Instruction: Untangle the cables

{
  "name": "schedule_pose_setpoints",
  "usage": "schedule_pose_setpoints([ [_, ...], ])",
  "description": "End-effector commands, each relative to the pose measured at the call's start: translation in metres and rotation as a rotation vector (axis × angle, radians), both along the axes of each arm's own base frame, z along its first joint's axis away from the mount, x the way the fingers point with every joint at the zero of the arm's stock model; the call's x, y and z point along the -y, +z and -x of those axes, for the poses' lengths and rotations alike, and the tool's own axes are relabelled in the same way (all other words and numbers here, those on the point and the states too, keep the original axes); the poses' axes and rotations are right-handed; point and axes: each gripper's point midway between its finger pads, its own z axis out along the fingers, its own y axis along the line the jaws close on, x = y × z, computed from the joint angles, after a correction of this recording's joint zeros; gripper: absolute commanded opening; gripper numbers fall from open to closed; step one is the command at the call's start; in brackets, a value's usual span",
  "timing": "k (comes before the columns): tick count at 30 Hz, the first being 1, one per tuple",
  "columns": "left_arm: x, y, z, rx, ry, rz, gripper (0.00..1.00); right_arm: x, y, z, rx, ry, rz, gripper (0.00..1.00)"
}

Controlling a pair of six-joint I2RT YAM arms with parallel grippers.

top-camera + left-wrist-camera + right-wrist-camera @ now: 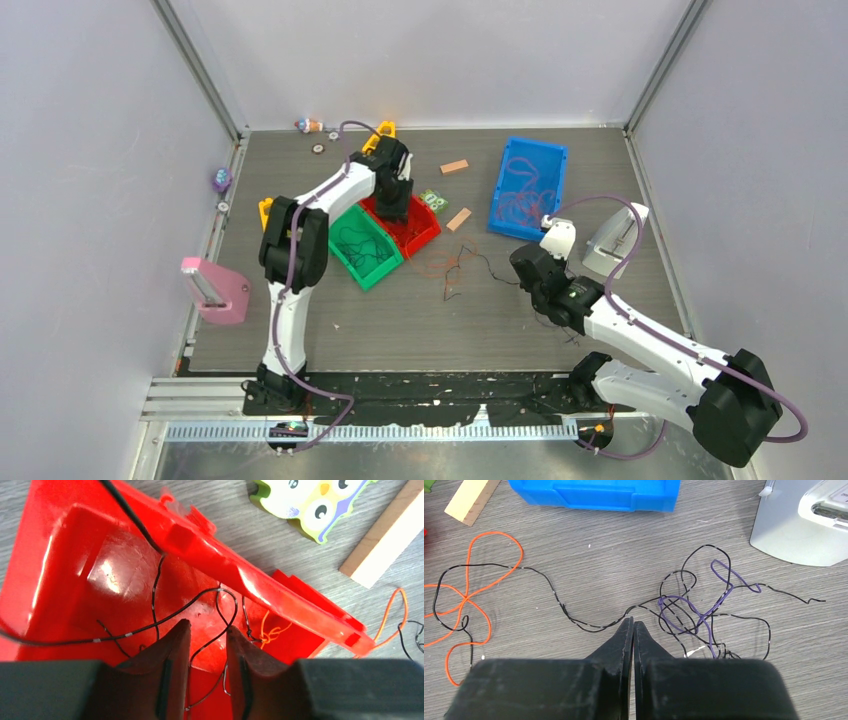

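My left gripper (392,205) hangs inside the red bin (240,575), jaws apart. A thin black cable (200,596) loops loosely between its fingers, and a knotted orange cable (270,635) lies just to the right. On the table between the arms lie more tangled cables (455,265). The right wrist view shows a black cable (549,585), a purple cable (724,595) and an orange cable (491,532). My right gripper (632,622) is shut, and the black cable crosses right at its tips. I cannot tell whether it is pinched.
A green bin (365,250) holding dark cables sits beside the red bin. A blue bin (528,185) with orange-red cables stands at the back right. Two wood blocks (454,167) (459,219), an owl block (310,505), a grey device (610,240) and a pink object (215,290) are nearby.
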Motion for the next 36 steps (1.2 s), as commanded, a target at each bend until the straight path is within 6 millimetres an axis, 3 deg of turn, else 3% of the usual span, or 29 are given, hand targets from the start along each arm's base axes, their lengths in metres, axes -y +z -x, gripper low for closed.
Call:
schedule_pose_setpoints([
  [1, 0.0, 0.064, -0.008, 0.161, -0.01, 0.012, 0.36, -0.002, 0.007, -0.006, 0.026, -0.005, -0.013, 0.07],
  [12, 0.01, 0.134, 0.01, 0.322, -0.058, 0.106, 0.7, -0.017, 0.007, -0.008, 0.006, 0.082, -0.025, 0.17],
  [19, 0.014, 0.168, 0.04, 0.418, -0.11, 0.145, 0.99, -0.027, 0.013, -0.012, 0.012, 0.142, -0.031, 0.19],
  [27, 0.016, 0.188, 0.1, 0.592, -0.183, 0.219, 1.0, -0.039, 0.008, -0.014, -0.007, 0.218, -0.067, 0.38],
  [29, 0.023, 0.185, 0.118, 0.614, -0.214, 0.263, 1.0, -0.039, 0.005, -0.014, -0.019, 0.228, -0.083, 0.44],
  [36, 0.046, 0.157, 0.168, 0.645, -0.268, 0.413, 0.99, -0.032, -0.002, -0.017, -0.056, 0.223, -0.157, 0.83],
])
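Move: My left hand is down in the red bin, its middle right under the fingertips. The orange cable heap lies about 11 cm back and 10 cm to the right on the table, the green bin's middle some 6 cm back and 10 cm left, the wooden block about 13 cm right and level. From my right hand, the black cable's nearest strand lies about 2 cm left, 1 cm ahead and 8 cm below; the black-and-purple tangle is roughly 8 cm right and 3 cm back, the orange heap 18 cm left and 6 cm ahead. I lift my left hand clear of the black cable in the red bin, about 15 cm up, spreading its already parting fingers fully, then draw it back some 16 cm over the bins' near side while its fingertips tilt forward about 30 degrees. My right hand eases 3 cm left above the black strand, turning slightly counter-clockwise and opening wide. ##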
